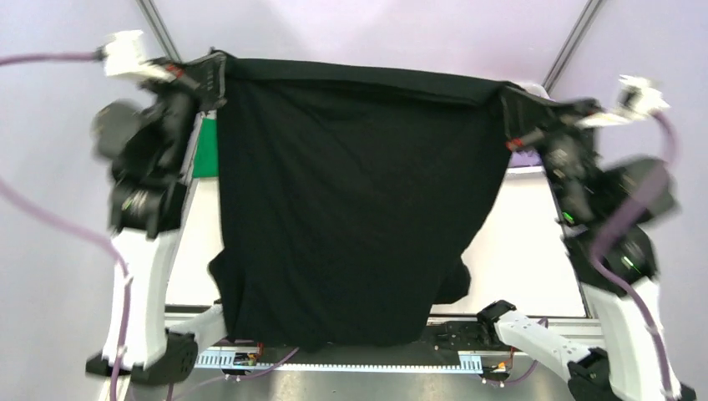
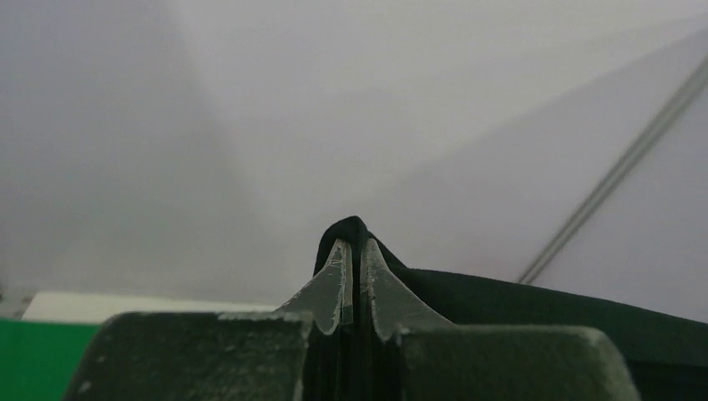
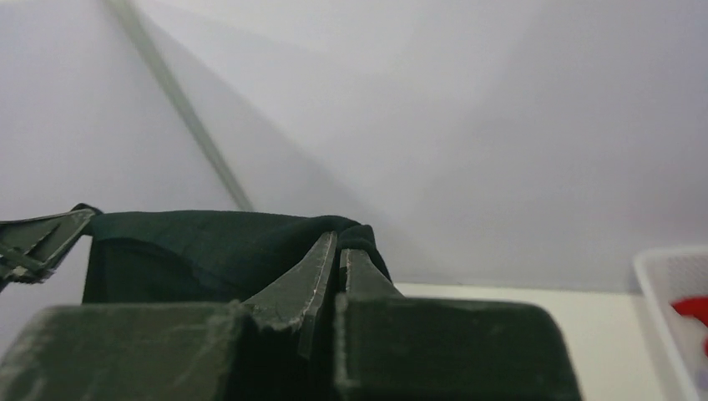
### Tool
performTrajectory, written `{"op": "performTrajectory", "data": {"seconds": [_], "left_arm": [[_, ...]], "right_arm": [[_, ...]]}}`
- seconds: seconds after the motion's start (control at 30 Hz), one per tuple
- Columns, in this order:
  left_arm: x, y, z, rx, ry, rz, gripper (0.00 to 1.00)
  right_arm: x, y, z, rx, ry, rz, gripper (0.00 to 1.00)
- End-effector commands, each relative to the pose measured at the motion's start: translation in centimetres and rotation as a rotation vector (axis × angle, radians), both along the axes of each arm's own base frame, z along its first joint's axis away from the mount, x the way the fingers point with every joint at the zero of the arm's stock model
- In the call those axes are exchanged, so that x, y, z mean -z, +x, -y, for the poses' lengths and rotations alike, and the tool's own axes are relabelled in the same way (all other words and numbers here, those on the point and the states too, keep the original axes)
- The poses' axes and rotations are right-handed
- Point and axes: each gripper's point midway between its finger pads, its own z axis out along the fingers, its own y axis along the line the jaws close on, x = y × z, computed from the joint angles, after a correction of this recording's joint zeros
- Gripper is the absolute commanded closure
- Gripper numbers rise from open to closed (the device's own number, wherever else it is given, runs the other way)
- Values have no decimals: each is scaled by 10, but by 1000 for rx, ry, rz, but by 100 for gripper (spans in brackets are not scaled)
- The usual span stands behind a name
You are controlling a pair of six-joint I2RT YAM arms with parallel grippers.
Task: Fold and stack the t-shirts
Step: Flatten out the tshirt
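A large black t-shirt [image 1: 351, 209] hangs spread like a curtain between both raised arms, its lower edge drooping toward the table's near edge. My left gripper [image 1: 219, 77] is shut on its upper left corner; in the left wrist view the cloth [image 2: 534, 296] bulges over the pinched left gripper [image 2: 351, 246]. My right gripper [image 1: 507, 96] is shut on the upper right corner, and the right wrist view shows the black t-shirt [image 3: 209, 251] stretched leftward from the right gripper [image 3: 341, 242]. A green t-shirt [image 1: 206, 150] peeks out behind the left edge. A bit of red cloth [image 3: 693, 311] lies in the basket.
A white lattice basket [image 3: 659, 292] stands at the right, seen in the right wrist view. The white table [image 1: 526, 251] shows right of the hanging cloth. The black shirt hides most of the table's middle.
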Motion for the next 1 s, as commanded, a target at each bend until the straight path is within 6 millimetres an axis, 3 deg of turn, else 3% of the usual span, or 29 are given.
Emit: {"op": "performTrajectory", "data": {"seconds": [0.0, 0.03, 0.07, 0.1, 0.13, 0.17, 0.2, 0.23, 0.27, 0.3, 0.33, 0.37, 0.4, 0.43, 0.47, 0.5, 0.53, 0.57, 0.6, 0.63, 0.7, 0.73, 0.77, 0.8, 0.83, 0.87, 0.9, 0.93, 0.97], "left_arm": [[110, 135, -26, -262, 58, -273, 100], [149, 173, -23, -284, 87, -357, 100], [166, 191, -26, -317, 105, -393, 100], [217, 228, -22, -325, 143, -502, 100], [229, 247, -19, -326, 157, -526, 100], [287, 279, -13, -318, 201, -636, 100], [289, 298, -10, -314, 210, -636, 97], [351, 322, -6, -314, 252, -751, 95], [342, 342, -3, -314, 246, -725, 93], [407, 358, 2, -293, 285, -852, 87], [386, 376, 8, -280, 260, -807, 84], [441, 384, 17, -233, 286, -916, 76], [416, 397, 24, -210, 252, -859, 67], [445, 402, 33, -168, 257, -902, 33], [438, 407, 38, -152, 235, -878, 17], [433, 410, 45, -125, 218, -854, 4], [439, 408, 49, -110, 219, -862, 1], [418, 408, 54, -94, 206, -807, 0], [430, 401, 58, -83, 217, -829, 0], [401, 398, 60, -78, 211, -768, 0], [399, 381, 73, -49, 232, -780, 0], [382, 370, 75, -40, 235, -771, 0], [387, 360, 83, -27, 244, -798, 0], [373, 346, 85, -21, 246, -805, 0], [387, 332, 95, -6, 253, -857, 0], [372, 315, 98, 7, 249, -856, 0], [396, 295, 108, 31, 260, -926, 0], [381, 275, 112, 52, 234, -929, 0], [413, 248, 122, 85, 253, -1016, 0]], "right_arm": [[90, 126, 8, 343, -113, -269, 100], [116, 153, 5, 357, -138, -335, 100], [144, 179, 5, 366, -140, -406, 100], [171, 205, 5, 355, -145, -470, 100], [200, 233, 8, 352, -139, -530, 100], [227, 257, 12, 348, -127, -588, 100], [255, 282, 13, 328, -130, -645, 100], [272, 307, 21, 331, -117, -675, 100], [291, 330, 27, 337, -109, -707, 98], [320, 352, 28, 329, -117, -749, 96], [321, 375, 37, 337, -97, -744, 91], [337, 394, 41, 341, -87, -765, 82], [350, 410, 47, 342, -81, -779, 65], [361, 422, 52, 343, -75, -797, 49], [369, 431, 54, 332, -74, -817, 43], [375, 434, 54, 319, -79, -834, 35], [380, 434, 53, 308, -91, -845, 25], [383, 430, 48, 276, -100, -854, 14], [384, 425, 45, 255, -105, -861, 3], [385, 417, 42, 237, -109, -868, 0], [381, 397, 32, 176, -123, -871, 0], [382, 386, 24, 131, -130, -877, 0], [383, 375, 15, 88, -136, -884, 0], [389, 362, 7, 49, -145, -898, 0], [395, 351, -2, 12, -154, -910, 0], [405, 340, -11, -24, -163, -930, 0], [419, 327, -19, -55, -175, -961, 0], [429, 317, -30, -98, -188, -981, 0], [439, 308, -38, -128, -199, -1004, 0]]}}
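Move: The shirt's pinched left corner is bound for a spot at the table's far side, about 39 cm ahead of the left hand, 4 cm right and 57 cm below; the green stack lies some 32 cm ahead, 15 cm left and 56 cm down. From the right hand, its corner's landing spot is about 39 cm ahead, 6 cm right and 53 cm below, with the white basket some 40 cm ahead, 30 cm right and 43 cm down. Down and forward in one fast swing, both hands fling the black t-shirt out over the table, dropping about 50 cm and reaching 40 cm towards the far edge while the fingers tip down some 60 degrees. Low over the far side both grippers open wide and let go of the corners, then draw back and up, also drifting inward, the left rising more. ##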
